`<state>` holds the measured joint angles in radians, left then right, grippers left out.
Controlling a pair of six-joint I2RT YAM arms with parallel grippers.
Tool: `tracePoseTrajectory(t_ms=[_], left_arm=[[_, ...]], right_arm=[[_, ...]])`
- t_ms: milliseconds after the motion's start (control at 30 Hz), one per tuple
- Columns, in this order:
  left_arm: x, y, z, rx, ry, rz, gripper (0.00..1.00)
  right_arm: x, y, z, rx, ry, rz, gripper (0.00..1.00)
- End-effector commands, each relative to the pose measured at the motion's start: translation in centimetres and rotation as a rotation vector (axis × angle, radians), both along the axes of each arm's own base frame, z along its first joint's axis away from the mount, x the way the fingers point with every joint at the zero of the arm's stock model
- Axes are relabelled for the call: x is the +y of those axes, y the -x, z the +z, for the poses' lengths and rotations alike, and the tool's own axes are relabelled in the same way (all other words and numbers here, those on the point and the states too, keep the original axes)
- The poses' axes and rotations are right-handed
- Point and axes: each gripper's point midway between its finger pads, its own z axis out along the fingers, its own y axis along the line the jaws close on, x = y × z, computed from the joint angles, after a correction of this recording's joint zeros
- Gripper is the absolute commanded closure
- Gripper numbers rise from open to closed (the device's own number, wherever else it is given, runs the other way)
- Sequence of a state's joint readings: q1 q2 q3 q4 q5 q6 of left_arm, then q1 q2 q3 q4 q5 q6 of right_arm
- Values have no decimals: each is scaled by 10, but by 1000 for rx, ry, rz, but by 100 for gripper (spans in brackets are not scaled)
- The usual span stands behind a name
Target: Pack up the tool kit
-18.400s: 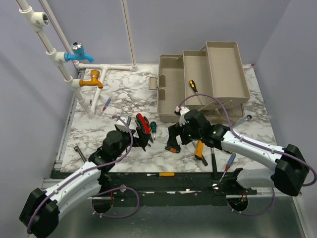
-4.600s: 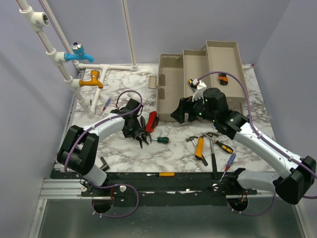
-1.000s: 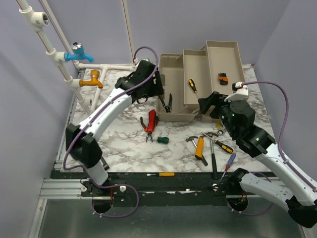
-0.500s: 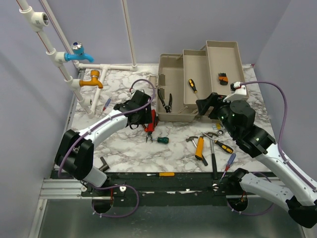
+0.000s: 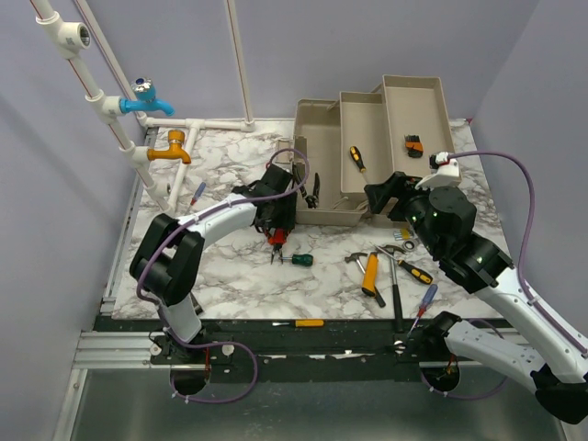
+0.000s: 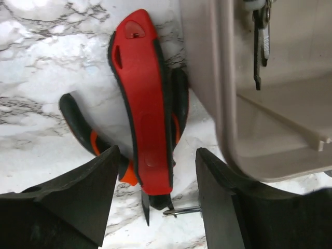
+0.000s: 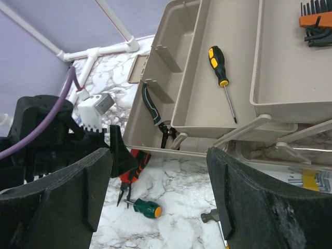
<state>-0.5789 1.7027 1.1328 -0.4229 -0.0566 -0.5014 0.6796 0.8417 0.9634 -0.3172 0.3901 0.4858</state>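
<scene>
The beige toolbox (image 5: 306, 129) stands open at the back, its trays fanned out. It holds black pliers (image 5: 314, 190), a yellow-black screwdriver (image 5: 358, 161) and hex keys (image 5: 413, 144). A red utility knife lies on top of black-and-orange pliers on the marble against the toolbox wall (image 6: 207, 78). My left gripper (image 6: 155, 207) is open, and its fingers straddle the knife's near end with a gap on each side. My right gripper (image 7: 155, 207) hangs open and empty above the table in front of the toolbox (image 7: 197, 98).
A green stubby screwdriver (image 5: 300, 259) lies just beyond the pliers' tip. An orange-handled hammer (image 5: 369, 272) and several screwdrivers (image 5: 409, 268) lie front right. A yellow screwdriver (image 5: 299, 322) rests at the near edge. Blue (image 5: 147, 99) and orange (image 5: 170, 150) taps stand back left.
My left arm has swung from the toolbox's left end down to the red utility knife, and its jaws have narrowed around it. The right arm has moved up and to the right.
</scene>
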Motion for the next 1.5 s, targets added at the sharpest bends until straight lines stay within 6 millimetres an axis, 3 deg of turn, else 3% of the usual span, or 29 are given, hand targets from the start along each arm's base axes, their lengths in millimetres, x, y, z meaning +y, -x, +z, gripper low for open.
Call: tracePoseTrajectory(t_ms=[0, 233, 300, 433, 800, 967, 1100, 1233, 1300, 1467], left_arm=[[-10, -5, -9, 31, -39, -55, 40], [-2, 0, -33, 114, -89, 16, 43], [-2, 3, -35, 117, -83, 21, 49], [5, 4, -28, 93, -86, 42, 72], [29, 4, 52, -125, -48, 115, 89], [36, 4, 91, -223, 4, 160, 89], [21, -4, 131, -325, 105, 99, 89], [-10, -14, 170, -384, 213, -12, 89], [-21, -21, 181, -395, 240, -43, 89], [-44, -47, 184, -390, 238, -90, 89]], right_arm=[[1, 3, -4, 5, 19, 18, 19], [0, 3, -2, -2, 16, 16, 19], [0, 4, -1, -4, 15, 16, 19], [-1, 4, 0, -6, 17, 16, 19], [1, 4, 2, -17, 2, 21, 19], [2, 4, 1, -12, 1, 23, 19], [2, 4, 0, -12, -1, 23, 19], [1, 4, 1, -13, -3, 24, 19], [1, 4, 1, -13, -3, 22, 19], [-1, 6, 1, -17, 0, 18, 19]])
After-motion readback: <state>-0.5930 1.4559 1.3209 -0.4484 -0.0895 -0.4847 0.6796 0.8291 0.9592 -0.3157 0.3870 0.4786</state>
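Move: The red utility knife's middle lies about 3 cm ahead of the left hand, 1 cm to its right and 3 cm below. Under it are the orange-handled pliers, straight below the hand by 5 cm. The green screwdriver sits some 8 cm back and 6 cm right. The toolbox's low bin has its middle roughly 21 cm ahead and 12 cm right. From the right hand, the knife is about 9 cm ahead, 27 cm left and 28 cm down. Down about 2.5 cm and a touch to the right, the left hand sinks around the red knife and closes, pinching it across its nearer half on top of the pliers. It then lifts the knife some 19 cm, veering first left, then right and forward, while the wrist tips the fingers up about 25 degrees and keeps its grip. ##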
